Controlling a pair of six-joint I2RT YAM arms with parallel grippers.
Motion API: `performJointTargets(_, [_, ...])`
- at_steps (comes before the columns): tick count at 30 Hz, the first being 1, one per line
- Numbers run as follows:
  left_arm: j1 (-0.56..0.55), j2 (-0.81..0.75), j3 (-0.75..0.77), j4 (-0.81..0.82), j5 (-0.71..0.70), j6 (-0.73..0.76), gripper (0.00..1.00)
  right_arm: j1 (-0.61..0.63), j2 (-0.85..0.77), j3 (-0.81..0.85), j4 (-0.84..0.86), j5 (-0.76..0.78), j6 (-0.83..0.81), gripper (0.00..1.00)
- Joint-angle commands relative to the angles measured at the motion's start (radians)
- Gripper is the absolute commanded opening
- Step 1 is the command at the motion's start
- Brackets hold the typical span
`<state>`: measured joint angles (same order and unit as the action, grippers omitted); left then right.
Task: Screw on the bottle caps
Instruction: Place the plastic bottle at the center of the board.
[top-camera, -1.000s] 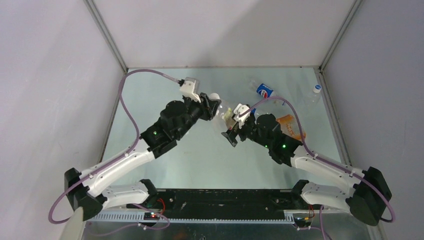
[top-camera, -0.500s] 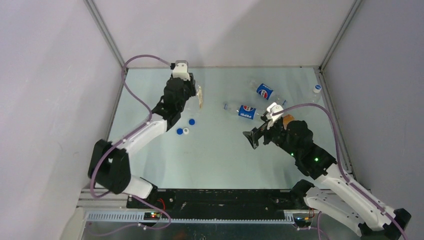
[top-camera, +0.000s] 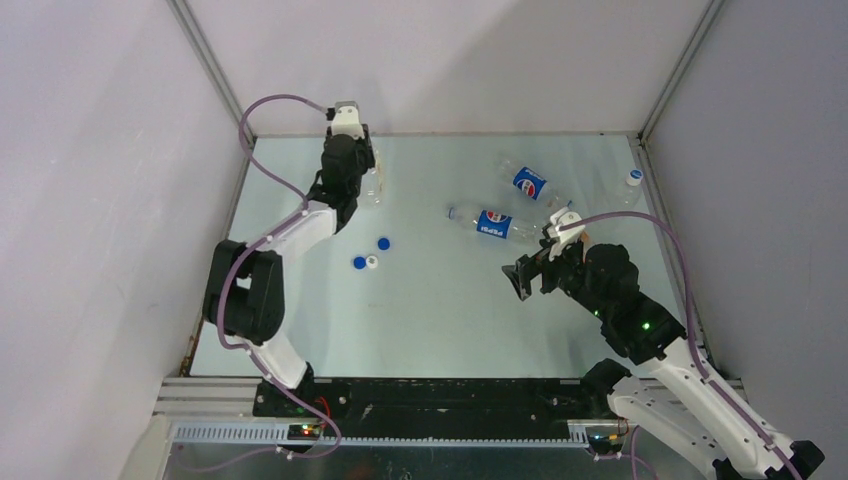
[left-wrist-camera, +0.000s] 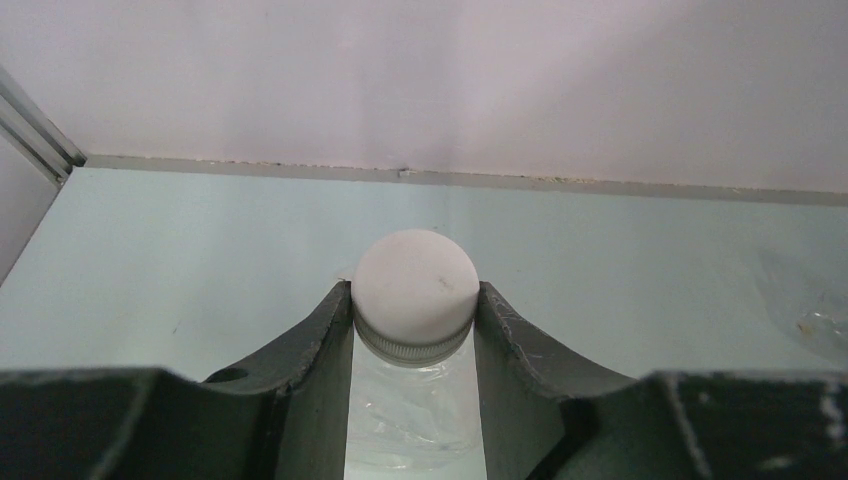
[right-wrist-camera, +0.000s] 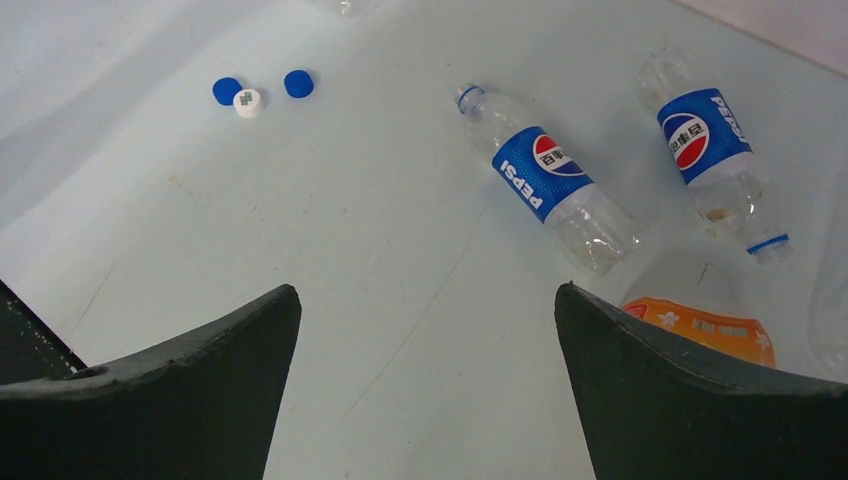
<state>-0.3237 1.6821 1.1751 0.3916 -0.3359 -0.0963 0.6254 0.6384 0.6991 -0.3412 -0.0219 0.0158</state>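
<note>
My left gripper (left-wrist-camera: 415, 300) is shut on a white bottle cap (left-wrist-camera: 415, 278) that sits on the neck of a clear bottle (left-wrist-camera: 410, 410). In the top view this gripper (top-camera: 352, 170) is at the table's far left corner with the bottle (top-camera: 374, 188) beside it. Loose on the table lie two blue caps (top-camera: 383, 242) (top-camera: 359, 263) and a white cap (top-camera: 371, 262). They also show in the right wrist view: blue caps (right-wrist-camera: 227, 91) (right-wrist-camera: 298, 83) and white cap (right-wrist-camera: 247, 102). My right gripper (right-wrist-camera: 425, 290) (top-camera: 525, 275) hovers wide open, with nothing between its fingers.
Two Pepsi bottles (top-camera: 490, 222) (top-camera: 528, 183) lie on their sides at the far middle, seen also in the right wrist view (right-wrist-camera: 545, 175) (right-wrist-camera: 705, 135). An orange-labelled bottle (right-wrist-camera: 700, 325) lies by my right finger. A clear bottle with a blue cap (top-camera: 633, 177) sits at the far right edge.
My left arm has swung the capped clear bottle from the table's middle to the far left corner. My right gripper has drawn back to the right.
</note>
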Motion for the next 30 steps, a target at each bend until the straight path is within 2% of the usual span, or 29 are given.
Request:
performJointTargets(1, [0.011, 0.022, 0.044, 0.078, 0.003, 0.004, 0.08, -0.013, -0.001, 0.014, 0.000, -0.011, 0.010, 0.99])
performJointTargets(9, [0.012, 0.037, 0.043, 0.042, -0.005, -0.031, 0.36, -0.027, 0.003, 0.014, -0.001, -0.030, 0.000, 0.99])
performJointTargets(11, [0.012, 0.031, 0.049, 0.021, -0.017, -0.032, 0.47, -0.030, 0.001, 0.014, -0.004, -0.030, -0.002, 0.99])
performJointTargets(14, [0.012, 0.012, 0.055, -0.013, -0.048, -0.035, 0.71, -0.034, -0.002, 0.014, -0.005, -0.034, -0.002, 0.99])
performJointTargets(16, [0.012, -0.008, 0.052, -0.025, -0.068, -0.038, 0.83, -0.036, -0.006, 0.014, -0.002, -0.038, -0.003, 0.99])
performJointTargets(20, [0.011, -0.062, 0.074, -0.109, -0.081, -0.027, 0.98, -0.038, -0.029, 0.014, -0.010, -0.040, -0.002, 0.99])
performJointTargets(26, [0.009, -0.198, 0.096, -0.322, -0.106, -0.035, 1.00, -0.043, -0.051, 0.014, -0.044, -0.033, 0.004, 0.99])
performJointTargets(30, [0.009, -0.351, 0.084, -0.491, -0.096, -0.067, 1.00, -0.045, -0.060, 0.014, -0.056, -0.023, 0.070, 0.99])
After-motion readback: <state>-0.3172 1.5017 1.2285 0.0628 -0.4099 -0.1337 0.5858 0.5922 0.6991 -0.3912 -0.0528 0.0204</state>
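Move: The left hand still pinches the white cap of the plastic bottle. The bottle hangs upright straight below it, its middle about 10 cm down. On the table some 20 cm below the hand, one blue cap lies about 13 cm back and 6 cm right; the other blue cap is 17 cm straight back, and the small white cap 17 cm back and 3 cm right. From the idle right hand the bottle is roughly 29 cm ahead, 32 cm left and 10 cm lower. Still gripping the white cap, the left hand lowers the plastic bottle about 1 cm to the table near the back edge and pauses. Its fingers then open wide and let go of the cap. The hand draws back and climbs away, each about 5 cm, easing some 2–3 cm left with a slight wrist tilt. ##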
